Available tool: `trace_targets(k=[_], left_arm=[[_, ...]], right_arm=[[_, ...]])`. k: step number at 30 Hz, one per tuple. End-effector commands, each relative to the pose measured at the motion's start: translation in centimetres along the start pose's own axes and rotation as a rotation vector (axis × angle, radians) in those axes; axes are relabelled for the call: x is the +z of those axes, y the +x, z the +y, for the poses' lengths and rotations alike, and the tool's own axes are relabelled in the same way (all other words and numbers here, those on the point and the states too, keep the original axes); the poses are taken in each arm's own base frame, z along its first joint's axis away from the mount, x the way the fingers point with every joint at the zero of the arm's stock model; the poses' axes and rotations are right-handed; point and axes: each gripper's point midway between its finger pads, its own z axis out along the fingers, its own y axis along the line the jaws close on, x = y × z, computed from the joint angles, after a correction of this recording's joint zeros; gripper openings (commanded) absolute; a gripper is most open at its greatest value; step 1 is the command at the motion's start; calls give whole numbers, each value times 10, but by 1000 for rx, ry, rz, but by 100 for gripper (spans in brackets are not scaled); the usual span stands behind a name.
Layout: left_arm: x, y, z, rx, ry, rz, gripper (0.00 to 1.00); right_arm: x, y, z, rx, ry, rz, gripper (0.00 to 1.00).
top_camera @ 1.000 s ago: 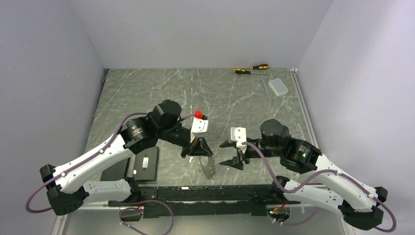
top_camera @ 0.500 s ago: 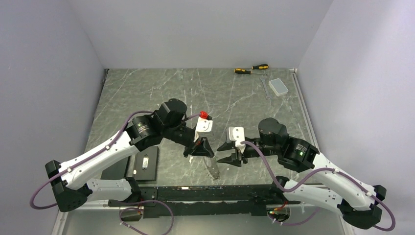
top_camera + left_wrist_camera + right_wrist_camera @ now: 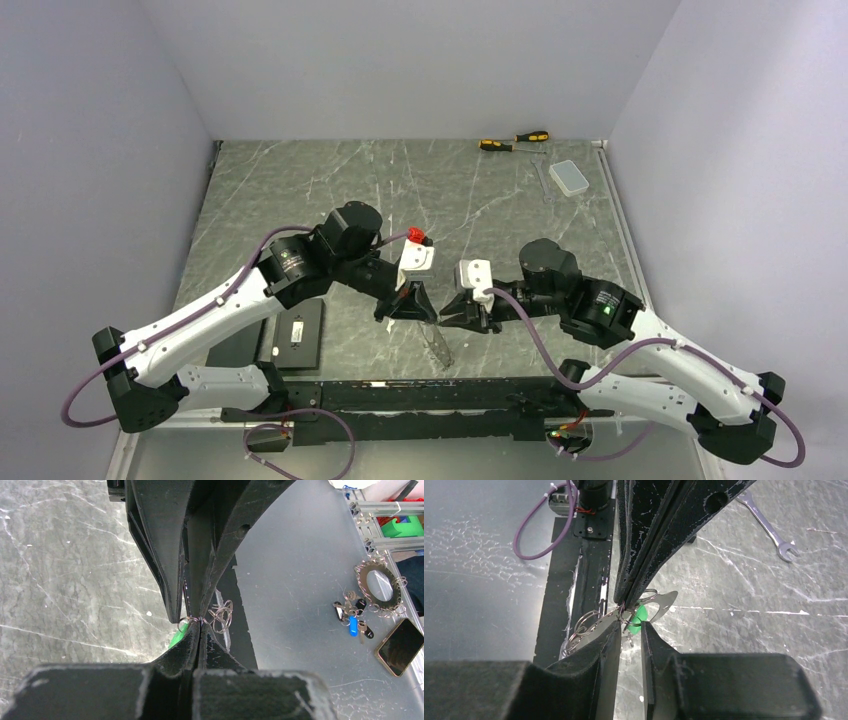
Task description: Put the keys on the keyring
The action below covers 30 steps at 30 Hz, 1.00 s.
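My left gripper [image 3: 412, 308] is shut on the keyring [image 3: 437, 347], a thin toothed dark ring hanging below it over the table's near middle. In the left wrist view the left gripper [image 3: 201, 623] pinches the ring's rim, with small wire rings [image 3: 220, 615] beside its tips. The key's green head [image 3: 176, 636] peeks out to their left. My right gripper [image 3: 447, 318] meets the left one tip to tip. In the right wrist view the right gripper [image 3: 631, 625] has a narrow gap between its jaws. The green key [image 3: 640, 615] hangs just past its tips, against the keyring [image 3: 663, 601].
Two yellow-and-black screwdrivers [image 3: 513, 141], a wrench [image 3: 541, 180] and a small clear box [image 3: 571, 178] lie at the back right. Flat black boxes [image 3: 298, 335] sit near the left. A black rail [image 3: 430, 395] runs along the front edge. Beyond it lie another toothed ring [image 3: 380, 582], loose keys [image 3: 352, 619] and a phone [image 3: 402, 647].
The right gripper has slid left up to the left gripper, and its jaws have narrowed. The left arm shifted slightly right early on, then held still with the keyring.
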Motion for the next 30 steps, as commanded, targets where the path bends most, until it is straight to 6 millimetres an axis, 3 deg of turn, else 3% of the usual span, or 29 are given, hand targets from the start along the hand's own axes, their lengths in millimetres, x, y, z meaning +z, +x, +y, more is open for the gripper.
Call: trace_targets(k=[1, 6, 10, 23, 30], left_arm=[[-9, -30, -15, 97, 48, -83, 0], [-10, -32, -17, 104, 59, -88, 0], [-11, -33, -19, 107, 66, -92, 0], [-13, -32, -23, 115, 72, -93, 0], [-11, -29, -14, 98, 22, -91, 0]], right_arm=[[-2, -9, -4, -40, 11, -24, 24], [1, -6, -6, -40, 18, -17, 27], [2, -4, -7, -45, 21, -10, 39], [-4, -13, 6, -112, -42, -62, 43], [-6, -15, 6, -58, -22, -74, 56]])
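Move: Just in front of the right fingertips hangs the green key on its small ring, about 2 cm to the left and 1 cm lower. From there the keyring plate's middle lies some 3 cm back, 1 cm to the left and 2 cm below. The left hand already pinches the plate: the green key hangs about 1 cm forward of its fingertips and 2 cm below them, the plate's middle roughly 3 cm back and 2 cm down. Opening from a narrow gap to about half wide, the right fingers spread at the green key's small ring while the hand eases barely forward and down, then turns back and draws back and up by about 1 cm. The left hand keeps its pinch on the keyring plate and slowly carries it back and up, also about 1 cm. ##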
